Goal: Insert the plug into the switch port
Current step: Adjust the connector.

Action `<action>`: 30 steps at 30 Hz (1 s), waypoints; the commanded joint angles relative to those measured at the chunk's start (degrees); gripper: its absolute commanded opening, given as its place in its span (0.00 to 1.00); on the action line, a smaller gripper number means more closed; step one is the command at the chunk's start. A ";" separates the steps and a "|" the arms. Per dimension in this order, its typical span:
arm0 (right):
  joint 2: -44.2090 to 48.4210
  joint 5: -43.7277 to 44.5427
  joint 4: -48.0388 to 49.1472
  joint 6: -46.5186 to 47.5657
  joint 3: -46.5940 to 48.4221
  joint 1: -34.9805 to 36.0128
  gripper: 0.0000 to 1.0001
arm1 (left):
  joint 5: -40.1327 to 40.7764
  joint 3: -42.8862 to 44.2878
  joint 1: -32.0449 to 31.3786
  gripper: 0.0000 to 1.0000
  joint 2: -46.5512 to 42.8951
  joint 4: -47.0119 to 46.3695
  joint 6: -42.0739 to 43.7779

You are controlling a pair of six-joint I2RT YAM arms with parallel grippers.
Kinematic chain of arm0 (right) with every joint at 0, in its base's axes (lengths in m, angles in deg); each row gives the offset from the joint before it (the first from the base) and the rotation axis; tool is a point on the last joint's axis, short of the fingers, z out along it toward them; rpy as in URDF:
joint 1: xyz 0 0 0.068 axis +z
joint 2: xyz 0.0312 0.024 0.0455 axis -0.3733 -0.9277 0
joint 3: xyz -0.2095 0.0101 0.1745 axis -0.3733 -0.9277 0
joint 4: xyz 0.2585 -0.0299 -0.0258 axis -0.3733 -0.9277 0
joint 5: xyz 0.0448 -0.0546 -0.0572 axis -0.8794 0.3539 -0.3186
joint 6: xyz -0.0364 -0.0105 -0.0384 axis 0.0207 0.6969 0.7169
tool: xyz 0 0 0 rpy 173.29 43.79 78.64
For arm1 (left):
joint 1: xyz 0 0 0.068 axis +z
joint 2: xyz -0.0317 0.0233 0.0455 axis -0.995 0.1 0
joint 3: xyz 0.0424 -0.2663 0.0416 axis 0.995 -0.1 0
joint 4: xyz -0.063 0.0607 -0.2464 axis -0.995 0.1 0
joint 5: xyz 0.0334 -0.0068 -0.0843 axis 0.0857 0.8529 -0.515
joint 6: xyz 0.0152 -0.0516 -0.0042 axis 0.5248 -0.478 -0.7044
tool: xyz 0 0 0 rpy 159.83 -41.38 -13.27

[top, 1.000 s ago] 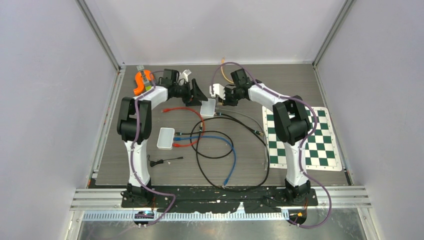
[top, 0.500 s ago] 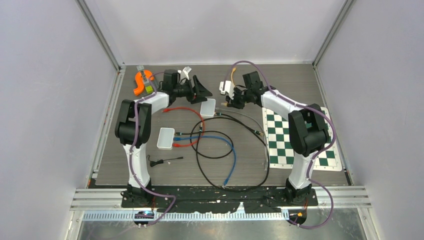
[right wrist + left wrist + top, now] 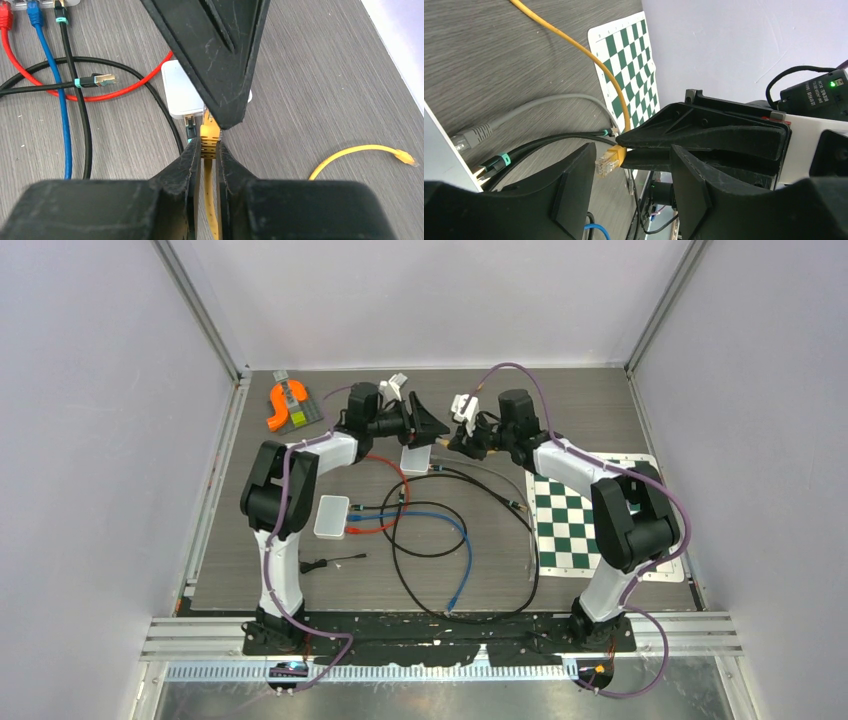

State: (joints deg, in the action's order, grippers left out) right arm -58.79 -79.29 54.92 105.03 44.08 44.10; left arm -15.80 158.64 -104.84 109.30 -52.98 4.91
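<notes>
My right gripper is shut on a yellow plug and holds it just above a white switch. The plug's clear tip sticks out from the right gripper's fingers. It hangs in the gap of my open left gripper, close to the left finger; I cannot tell whether they touch. From above, the left gripper and the right gripper meet tip to tip over that switch. The switch's ports are hidden.
A second white switch lies to the left with red, blue and black cables plugged in and looping over the table. A grey-plugged cable lies by the near switch. Checkered mat at right, orange object at back left.
My left gripper has moved right until its fingers stand around the plug. The right arm has swung its wrist to the right, still holding the yellow plug over the switch.
</notes>
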 commanded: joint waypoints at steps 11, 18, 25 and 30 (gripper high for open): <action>4.85 -1.57 13.26 -8.11 -6.00 -0.36 0.05 | -0.71 -3.86 0.10 0.52 -3.14 -6.88 -3.06; 5.43 -1.98 17.18 -10.55 -8.18 -0.51 0.05 | -1.59 -4.39 0.10 0.30 -2.95 -8.85 -4.67; 3.82 0.10 9.99 -5.75 -5.14 -0.51 0.42 | -0.83 -4.29 0.01 0.00 -3.94 -6.57 -4.79; 4.34 2.99 5.07 -1.92 -3.77 0.68 0.52 | 2.49 -4.10 -0.57 0.00 -4.94 -1.04 -2.67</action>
State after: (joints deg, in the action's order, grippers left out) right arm -56.39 -78.95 63.48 98.89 37.46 43.90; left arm -15.41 154.22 -104.93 108.99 -56.89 0.36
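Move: Just under the left hand's open fingers, about 1 cm below and level both ways, is the yellow plug. It's held in the right fingertips, its clear head some 2 cm to the left of the right hand and 1 cm farther out. The white switch sits about 13 cm below the left hand, 7 cm to its left and 2 cm ahead. The black plug in the switch is also 13 cm down, 2 cm left and level fore and aft. Easing back and down about 1 cm each, the left hand brings its open fingers around the yellow plug's head, then shuts them on it and holds it there. The right hand keeps its pinch while shifting about 1 cm back and tipping its fingertips up some 5 degrees; only once the left has closed does it open and let go of the ribbed boot. ##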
